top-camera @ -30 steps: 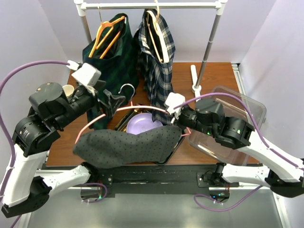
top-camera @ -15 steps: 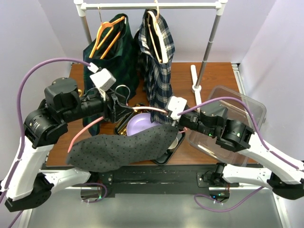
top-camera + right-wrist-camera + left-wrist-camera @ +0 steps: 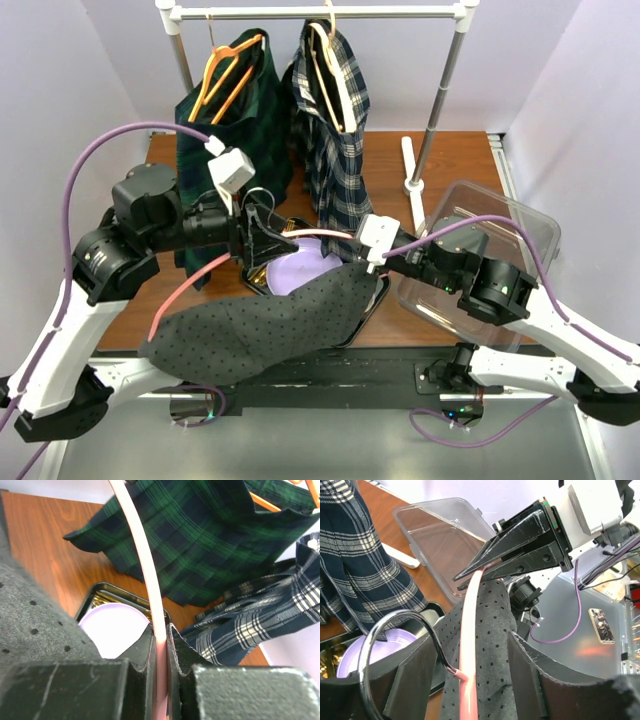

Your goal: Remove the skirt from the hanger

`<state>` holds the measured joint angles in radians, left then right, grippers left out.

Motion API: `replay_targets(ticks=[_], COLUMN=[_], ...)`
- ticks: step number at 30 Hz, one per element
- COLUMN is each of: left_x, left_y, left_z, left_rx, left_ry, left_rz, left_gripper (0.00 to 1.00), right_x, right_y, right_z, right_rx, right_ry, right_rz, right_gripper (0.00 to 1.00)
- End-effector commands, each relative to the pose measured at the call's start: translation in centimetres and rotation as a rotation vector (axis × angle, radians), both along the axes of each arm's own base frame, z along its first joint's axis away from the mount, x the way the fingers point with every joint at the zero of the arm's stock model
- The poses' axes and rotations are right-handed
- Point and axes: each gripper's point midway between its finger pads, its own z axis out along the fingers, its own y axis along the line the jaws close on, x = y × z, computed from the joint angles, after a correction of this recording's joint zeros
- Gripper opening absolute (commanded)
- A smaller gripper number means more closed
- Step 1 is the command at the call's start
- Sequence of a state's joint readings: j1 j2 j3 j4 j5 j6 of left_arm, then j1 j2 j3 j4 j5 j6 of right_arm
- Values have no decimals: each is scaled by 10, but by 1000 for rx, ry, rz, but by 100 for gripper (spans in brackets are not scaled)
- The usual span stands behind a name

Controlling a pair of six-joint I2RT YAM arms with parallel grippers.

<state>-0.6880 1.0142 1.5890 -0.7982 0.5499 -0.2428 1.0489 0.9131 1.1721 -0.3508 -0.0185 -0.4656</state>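
A grey dotted skirt hangs on a pink hanger held over the table's near edge. It sags toward the lower left. My right gripper is shut on the hanger's right arm, and the pink bar is pinched between its jaws. My left gripper is open at the hanger's metal hook. Its fingers stand either side of the pink bar and the skirt fabric without closing on them. The right gripper shows beyond in the left wrist view.
A rack at the back carries a green plaid skirt on an orange hanger and a blue plaid skirt. A black tray with a purple plate lies under the skirt. A clear plastic bin stands at the right.
My left arm has moved right, bringing its gripper over the hanger's hook. The skirt's left end has sunk lower toward the near edge. The right gripper keeps its hold.
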Motion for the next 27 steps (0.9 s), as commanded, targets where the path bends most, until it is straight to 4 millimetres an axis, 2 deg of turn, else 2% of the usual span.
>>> replay_targets(ticks=[1, 2, 3, 11, 12, 13, 14, 16, 17, 18, 20, 21, 23, 27], left_x=[-8, -5, -4, -2, 1, 3, 10, 10, 13, 13, 18, 18, 22, 26], left_y=[-7, -6, -4, 0, 3, 6, 10, 15, 20, 24, 31, 36, 44, 61], left_z=[-12, -12, -11, -4, -1, 3, 6, 21, 27, 38, 48, 59, 68, 94], left_rx=[12, 15, 12, -27, -31, -37, -35, -60, -70, -89, -101, -119, -126, -200], left_ry=[56, 51, 50, 15, 0, -16, -38, -79, -97, -119, -151, -172, -196, -255], left_rz=[-58, -37, -23, 19, 42, 68, 110, 135, 166, 185, 237, 256, 311, 402], left_gripper=[41, 15, 0, 0, 0, 0, 0, 0, 0, 0, 0, 0, 0, 0], right_x=[-1, -1, -1, 8, 10, 14, 14, 10, 8, 4, -10, -14, -22, -23], right_y=[-4, -5, -5, 1, -1, 2, 4, 6, 6, 5, 4, 3, -4, -8], right_z=[89, 91, 90, 76, 80, 77, 71, 71, 64, 65, 60, 57, 60, 60], right_rx=[286, 289, 288, 259, 266, 258, 260, 303, 301, 322, 356, 362, 417, 499], right_ry=[-148, -158, -161, -128, -119, -97, -41, 71, 131, 177, 297, 319, 401, 529], right_rz=[-10, -13, -13, -41, -63, -74, -79, -82, -88, -87, -54, -45, -48, -93], right_gripper=[0, 0, 0, 0, 4, 13, 33, 46, 66, 76, 89, 90, 94, 94])
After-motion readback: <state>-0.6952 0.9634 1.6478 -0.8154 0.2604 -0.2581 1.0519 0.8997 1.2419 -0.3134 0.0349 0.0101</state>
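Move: The base of the pink hanger's metal hook lies right between my left fingers, within a centimetre, and some 12 cm left, 2 back and 3 above my right hand, which already pinches the hanger. The gray dotted skirt's middle is about 10 cm back, 3 left and 10 below my left hand; the lavender plate is 12 ahead, straight in line sideways, 35 below. The blue plaid skirt hangs 25 ahead, 8 right, 10 lower. I shut my left fingers on the hanger at the hook base, and only once they hold do I open my right fingers wide and let the hanger go. Then my left hand carries it left, up and forward about 5 cm, turning counter-clockwise, while my right hand rises some 4 cm and rolls about 30 degrees, fingers spread around the bar. ##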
